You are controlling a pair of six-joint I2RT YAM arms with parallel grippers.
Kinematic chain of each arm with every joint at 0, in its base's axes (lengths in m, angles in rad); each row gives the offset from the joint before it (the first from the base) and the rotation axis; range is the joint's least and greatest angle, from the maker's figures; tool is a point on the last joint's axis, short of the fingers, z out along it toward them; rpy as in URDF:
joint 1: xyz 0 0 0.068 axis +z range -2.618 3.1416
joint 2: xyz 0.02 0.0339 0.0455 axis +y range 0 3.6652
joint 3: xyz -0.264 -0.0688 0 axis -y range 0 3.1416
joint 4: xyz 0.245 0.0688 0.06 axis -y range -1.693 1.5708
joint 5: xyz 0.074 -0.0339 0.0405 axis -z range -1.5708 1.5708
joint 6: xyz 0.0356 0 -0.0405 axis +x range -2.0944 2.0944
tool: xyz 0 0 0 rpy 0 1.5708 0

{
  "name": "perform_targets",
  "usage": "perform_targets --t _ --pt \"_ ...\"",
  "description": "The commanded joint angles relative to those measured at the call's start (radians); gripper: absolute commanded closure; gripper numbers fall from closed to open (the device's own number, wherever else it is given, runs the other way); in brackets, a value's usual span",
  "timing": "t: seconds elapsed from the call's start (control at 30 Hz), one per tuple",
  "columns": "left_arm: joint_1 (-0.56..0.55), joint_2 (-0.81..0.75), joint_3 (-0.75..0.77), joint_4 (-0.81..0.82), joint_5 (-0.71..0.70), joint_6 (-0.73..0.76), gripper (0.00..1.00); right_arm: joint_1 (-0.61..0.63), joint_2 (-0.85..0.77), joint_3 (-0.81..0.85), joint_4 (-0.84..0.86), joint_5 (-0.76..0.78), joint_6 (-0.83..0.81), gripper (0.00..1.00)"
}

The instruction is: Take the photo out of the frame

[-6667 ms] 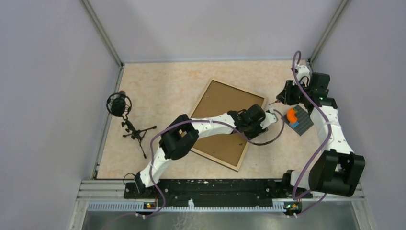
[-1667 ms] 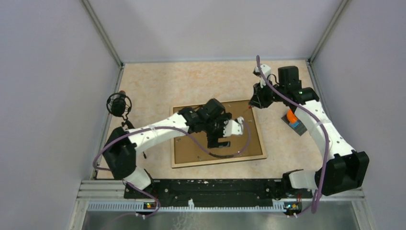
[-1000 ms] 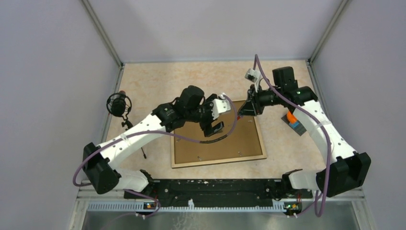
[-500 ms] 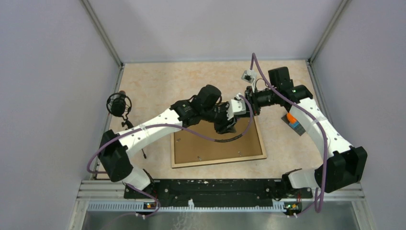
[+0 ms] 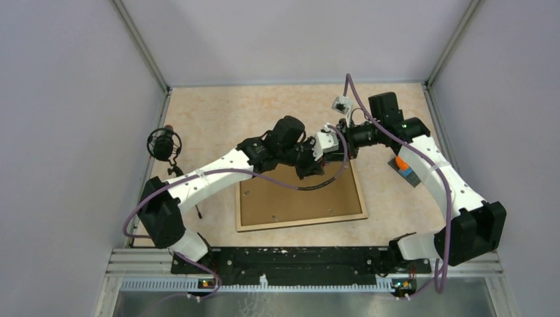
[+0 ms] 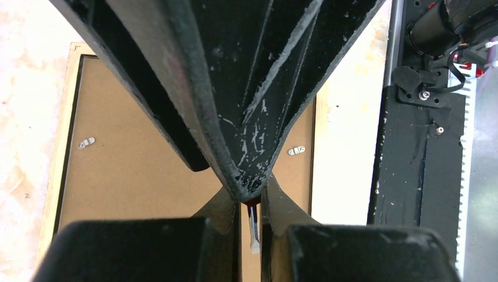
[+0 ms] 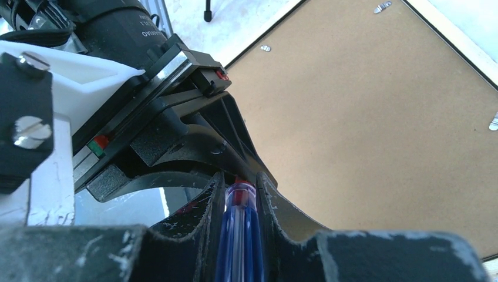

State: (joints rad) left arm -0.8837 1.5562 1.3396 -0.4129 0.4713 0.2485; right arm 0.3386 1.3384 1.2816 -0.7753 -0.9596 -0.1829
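Note:
The frame (image 5: pixel 297 205) lies face down on the table with its brown board back (image 6: pixel 129 164) up. The photo is hidden. Above the frame's far right corner the two grippers meet tip to tip. My right gripper (image 5: pixel 345 140) is shut on a screwdriver's blue handle (image 7: pixel 238 235). My left gripper (image 5: pixel 330 150) faces it, its jaws (image 6: pixel 251 202) shut on the screwdriver's thin blade (image 6: pixel 253 226). The right gripper's black fingers (image 6: pixel 246 106) fill the top of the left wrist view. In the right wrist view the left gripper's body stands right in front of my right gripper (image 7: pixel 239 183).
Small metal turn clips (image 6: pixel 86 142) (image 6: pixel 296 150) sit along the edges of the frame's back (image 7: pixel 376 129). A microphone on a small tripod (image 5: pixel 165 145) stands at the left. A grey plate with orange and blue bricks (image 5: pixel 406 165) lies at the right. Walls close in three sides.
My left arm swung from over the frame up to the right gripper, and its jaws went from open to shut on the screwdriver's blade. The right gripper moved well to the left, still holding the handle.

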Motion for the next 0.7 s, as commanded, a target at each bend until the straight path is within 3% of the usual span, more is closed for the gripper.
perform_targets --t 0.0,0.4,0.53,0.67 --pt "-0.003 -0.071 -0.053 0.035 0.010 0.012 1.00 -0.006 0.012 0.018 0.045 0.028 0.025 0.88" --pt "0.146 -0.040 -0.074 -0.011 -0.026 -0.027 1.00 -0.223 0.006 -0.002 0.115 -0.001 0.077 0.39" --pt "0.245 0.017 -0.055 -0.019 -0.185 -0.066 1.00 -0.262 -0.016 -0.054 0.163 0.053 0.077 0.31" --pt "0.366 0.097 -0.019 -0.018 -0.318 -0.111 1.00 -0.285 -0.041 -0.123 0.213 0.078 0.077 0.30"
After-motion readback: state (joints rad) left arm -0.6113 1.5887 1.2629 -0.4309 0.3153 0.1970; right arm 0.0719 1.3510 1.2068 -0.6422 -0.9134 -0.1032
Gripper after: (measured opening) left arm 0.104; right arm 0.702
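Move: The screwdriver is already gripped by both hands: the left fingers are at the red collar, and the right fingers hold the blue handle about 4 cm higher. From the left hand, the frame's far-left clip lies some 19 cm ahead, 17 cm left and 20 cm below, the far-right clip about 21 ahead and 1 right, and the near-left clip about 9 back and 15 left. From the right hand, the right-side clip is roughly 13 cm ahead, 9 right and 25 below. The screwdriver's handle comes free as the right fingers spread wide and that hand backs off about 7 cm right and 7 cm forward, swinging some 20 degrees clockwise. The left hand keeps its pinch at the collar and, slowly at first and then fast, carries the screwdriver about 10 cm forward and 10 cm left, sinking 5 cm, over the backboard towards the far-left clip while turning counter-clockwise. ##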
